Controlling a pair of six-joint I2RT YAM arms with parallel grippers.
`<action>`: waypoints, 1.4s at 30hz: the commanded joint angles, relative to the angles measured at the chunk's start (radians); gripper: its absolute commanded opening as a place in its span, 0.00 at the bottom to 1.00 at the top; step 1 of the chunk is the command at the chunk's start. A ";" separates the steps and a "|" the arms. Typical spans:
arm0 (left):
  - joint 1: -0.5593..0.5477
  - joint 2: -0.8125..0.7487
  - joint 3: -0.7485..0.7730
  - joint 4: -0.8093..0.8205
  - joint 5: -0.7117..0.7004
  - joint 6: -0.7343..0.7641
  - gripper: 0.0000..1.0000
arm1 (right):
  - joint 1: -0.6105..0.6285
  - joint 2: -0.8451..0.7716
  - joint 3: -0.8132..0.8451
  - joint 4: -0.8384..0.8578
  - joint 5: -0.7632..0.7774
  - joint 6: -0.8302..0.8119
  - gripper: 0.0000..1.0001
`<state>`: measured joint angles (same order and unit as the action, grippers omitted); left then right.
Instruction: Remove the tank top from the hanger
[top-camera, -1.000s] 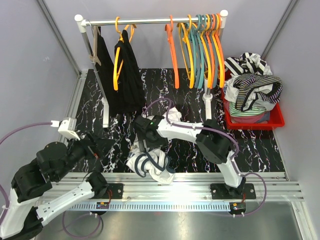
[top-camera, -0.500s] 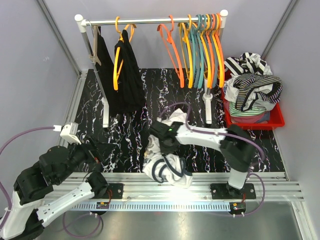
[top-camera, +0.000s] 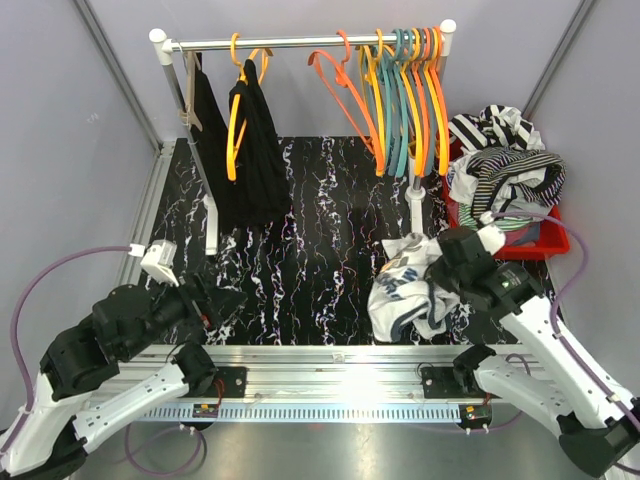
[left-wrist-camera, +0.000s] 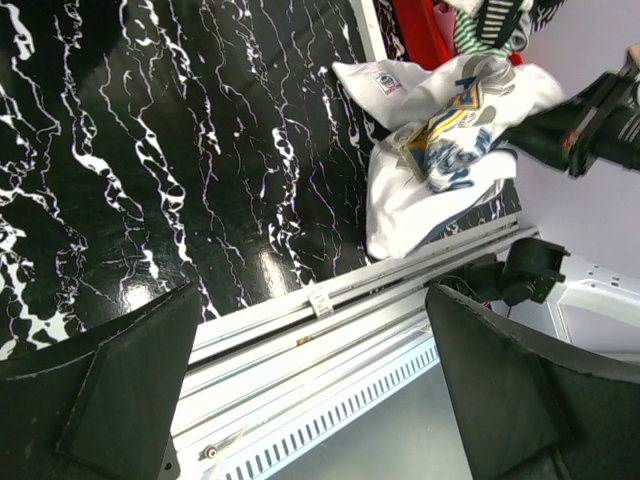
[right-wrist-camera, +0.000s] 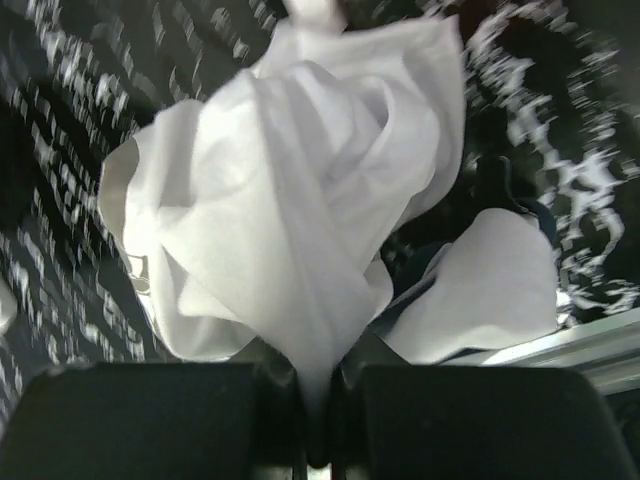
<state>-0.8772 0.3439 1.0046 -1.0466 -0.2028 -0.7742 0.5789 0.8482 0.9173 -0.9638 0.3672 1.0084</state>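
Note:
The tank top (top-camera: 410, 290), white with a blue and yellow print, hangs bunched over the marble floor at the front right. My right gripper (top-camera: 442, 262) is shut on its upper right edge. In the right wrist view a fold of the tank top (right-wrist-camera: 290, 220) is pinched in the right gripper (right-wrist-camera: 318, 400). The left wrist view shows the tank top (left-wrist-camera: 440, 150) off to the upper right. A bare orange hanger (top-camera: 345, 85) hangs tilted on the rail, apart from the cloth. My left gripper (top-camera: 215, 300) sits at the front left; in its own view the left gripper (left-wrist-camera: 310, 400) stands open over the front rail, holding nothing.
A clothes rack (top-camera: 300, 42) spans the back, with black garments (top-camera: 250, 140) on the left and several coloured hangers (top-camera: 410, 90) on the right. A red bin (top-camera: 545, 238) of striped clothes stands at the right. The rack post (top-camera: 415, 205) rises just behind the tank top.
The right gripper shut on the tank top and swung it from the front centre to the front right. The orange hanger has turned on the rail. The left arm shifted slightly.

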 joint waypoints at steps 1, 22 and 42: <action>-0.002 0.073 0.069 0.057 0.046 0.036 0.99 | -0.134 0.026 0.105 -0.006 0.131 -0.043 0.00; -0.002 0.210 0.233 0.026 0.045 0.092 0.99 | -1.143 1.124 1.816 0.588 -0.861 0.212 0.00; -0.002 0.213 0.134 0.155 0.066 0.102 0.99 | -1.004 1.174 1.587 0.143 -0.558 -0.298 0.99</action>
<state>-0.8772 0.5621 1.1358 -0.9646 -0.1497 -0.6956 -0.4400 2.0636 2.3497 -0.7589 -0.3210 0.8299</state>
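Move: The tank top already hangs from my right hand, some 17 cm above the table. The clothes-filled red basket is about 23 cm ahead of that hand, 22 cm to its right and 10 cm lower. The rack's right foot stands about 22 cm straight ahead, 16 cm lower; the empty hangers are some 26 cm ahead, 6 cm left and 10 cm higher. From my left hand the basket lies roughly 33 cm ahead, 62 cm right and 20 cm lower. I fling the tank top into the basket with my right hand, swinging right, then far forward and up to nearly 40 cm above the start, fingers tipping up by about 55 degrees. I drop over the back of the pile, tipping them partly back down and opening them wide. My open left hand drifts some 5 cm up and right. ##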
